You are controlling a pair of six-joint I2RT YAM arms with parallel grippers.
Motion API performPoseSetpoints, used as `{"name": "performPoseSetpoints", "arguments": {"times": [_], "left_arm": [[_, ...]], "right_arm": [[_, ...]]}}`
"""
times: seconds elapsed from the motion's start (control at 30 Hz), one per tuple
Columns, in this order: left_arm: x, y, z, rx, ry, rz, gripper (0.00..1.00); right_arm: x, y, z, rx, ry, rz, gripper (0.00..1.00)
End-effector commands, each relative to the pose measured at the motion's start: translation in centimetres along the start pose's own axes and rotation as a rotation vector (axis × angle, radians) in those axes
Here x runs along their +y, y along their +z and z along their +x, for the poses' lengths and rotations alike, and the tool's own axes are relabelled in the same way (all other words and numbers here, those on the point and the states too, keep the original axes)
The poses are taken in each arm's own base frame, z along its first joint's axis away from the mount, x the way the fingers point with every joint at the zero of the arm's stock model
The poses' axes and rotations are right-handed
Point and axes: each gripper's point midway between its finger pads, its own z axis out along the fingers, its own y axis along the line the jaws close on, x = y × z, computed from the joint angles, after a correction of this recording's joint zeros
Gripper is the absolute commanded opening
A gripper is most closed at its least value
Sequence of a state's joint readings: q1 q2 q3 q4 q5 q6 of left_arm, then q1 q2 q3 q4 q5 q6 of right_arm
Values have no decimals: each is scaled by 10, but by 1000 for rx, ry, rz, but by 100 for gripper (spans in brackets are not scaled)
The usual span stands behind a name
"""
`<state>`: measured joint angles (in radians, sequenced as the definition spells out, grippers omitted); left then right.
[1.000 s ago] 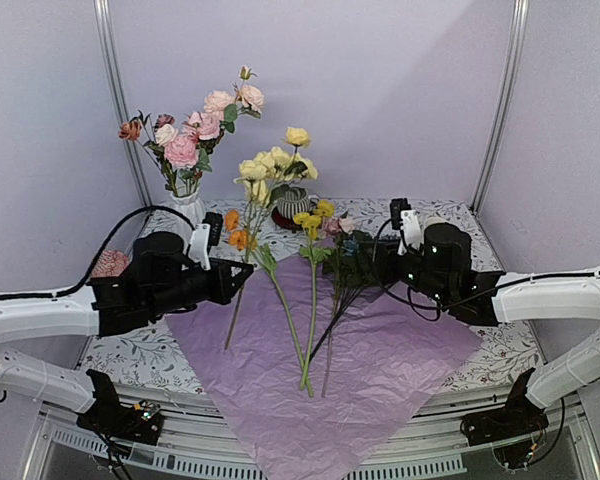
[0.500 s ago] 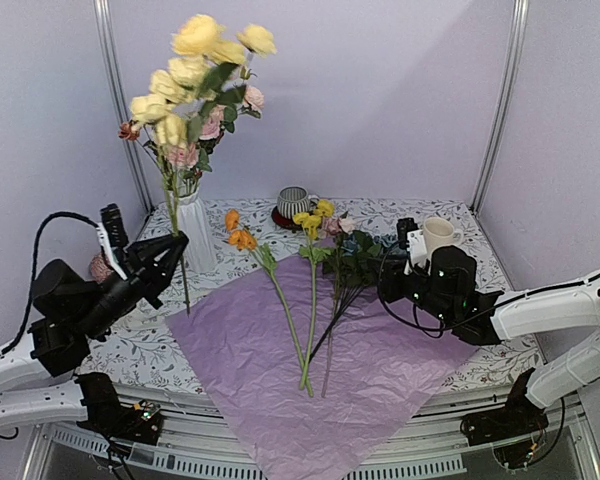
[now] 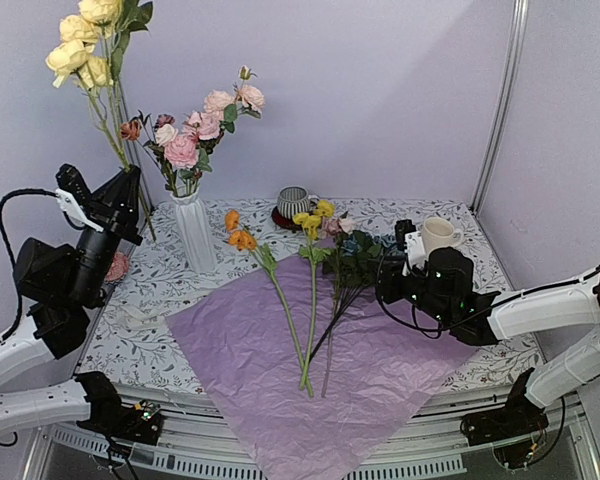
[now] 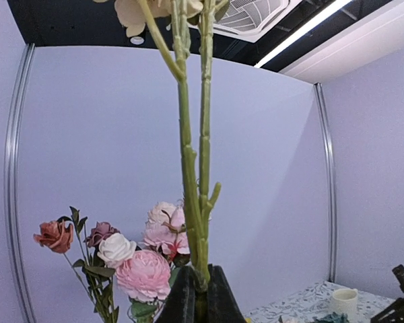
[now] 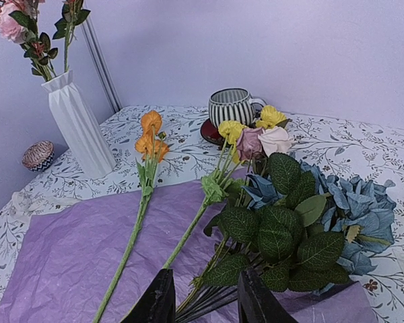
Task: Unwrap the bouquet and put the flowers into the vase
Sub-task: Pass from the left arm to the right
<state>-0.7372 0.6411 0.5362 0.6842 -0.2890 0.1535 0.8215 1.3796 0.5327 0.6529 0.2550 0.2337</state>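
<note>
The bouquet is undone: its pink-lilac paper lies flat on the table. On it lie an orange flower, a yellow one and blue roses with dark leaves. The white ribbed vase holds pink and cream flowers. My left gripper is raised left of the vase, shut on the stems of yellow roses that stand upright above it. My right gripper is open low over the paper, with the blue roses' dark stems just beyond its fingers.
A grey striped mug on a red coaster stands at the back, a cream mug at the right. A small pink ball-like object and pale ribbon lie left of the vase. Metal posts frame the booth.
My left gripper has lifted the yellow roses off the paper and swung them left and up, to beside the vase. The right gripper has barely moved.
</note>
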Motion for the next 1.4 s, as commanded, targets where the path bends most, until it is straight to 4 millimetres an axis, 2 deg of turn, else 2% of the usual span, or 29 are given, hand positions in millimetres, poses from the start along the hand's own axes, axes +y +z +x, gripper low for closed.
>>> {"name": "performPoseSetpoints", "arguments": {"times": [0.0,0.07,0.17,0.4,0.57,0.7,0.9,1.07,1.13,1.23,1.27,1.37], "left_arm": [[4,14,-22,-153,102,87,0],[7,22,-17,-164,112,149,0],[28,35,-8,-171,54,146,0],[57,43,7,-242,-19,247,0],[61,45,18,-283,-14,314,0],[62,41,18,-324,20,314,0],[73,52,26,-280,33,277,0],[49,41,25,-231,-39,402,0],[40,34,28,-190,-87,425,0],[23,22,42,-91,-178,447,0],[15,18,45,-62,-198,462,0],[-22,3,58,24,-251,535,0]], "right_arm": [[-1,6,-10,-29,-9,14,34],[-1,7,-8,-23,-10,11,34],[1,8,-7,-20,-14,5,33],[2,7,-8,-20,-14,-3,33],[3,9,-6,-13,-17,-6,33],[4,10,-5,-10,-21,-10,33],[4,12,-3,-4,-25,-11,33],[12,12,-5,2,-37,-53,33],[24,9,-10,-2,-48,-118,33],[57,-1,-26,-18,-95,-294,34],[73,-7,-33,-21,-106,-379,35],[117,-23,-48,-25,-169,-521,37]]}}
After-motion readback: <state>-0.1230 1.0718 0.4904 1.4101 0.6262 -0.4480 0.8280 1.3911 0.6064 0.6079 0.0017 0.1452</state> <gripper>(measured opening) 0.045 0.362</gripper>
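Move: The left hand already holds the yellow roses high up; the right gripper they are to go to is about 35 cm to its right, 9 cm ahead and 25 below. The vase's middle is some 15 cm straight ahead and 20 below, and the orange flowers lie 22 ahead, 9 right, 33 below. From the right gripper, the held rose stems are 35 cm left, 9 back, 25 up; the leafy bunch is 8 ahead, 1 left, 7 below. Left carries the roses 10 cm forward, then 6 back, turning clockwise; right, still empty, starts leftward, about 4 cm. ##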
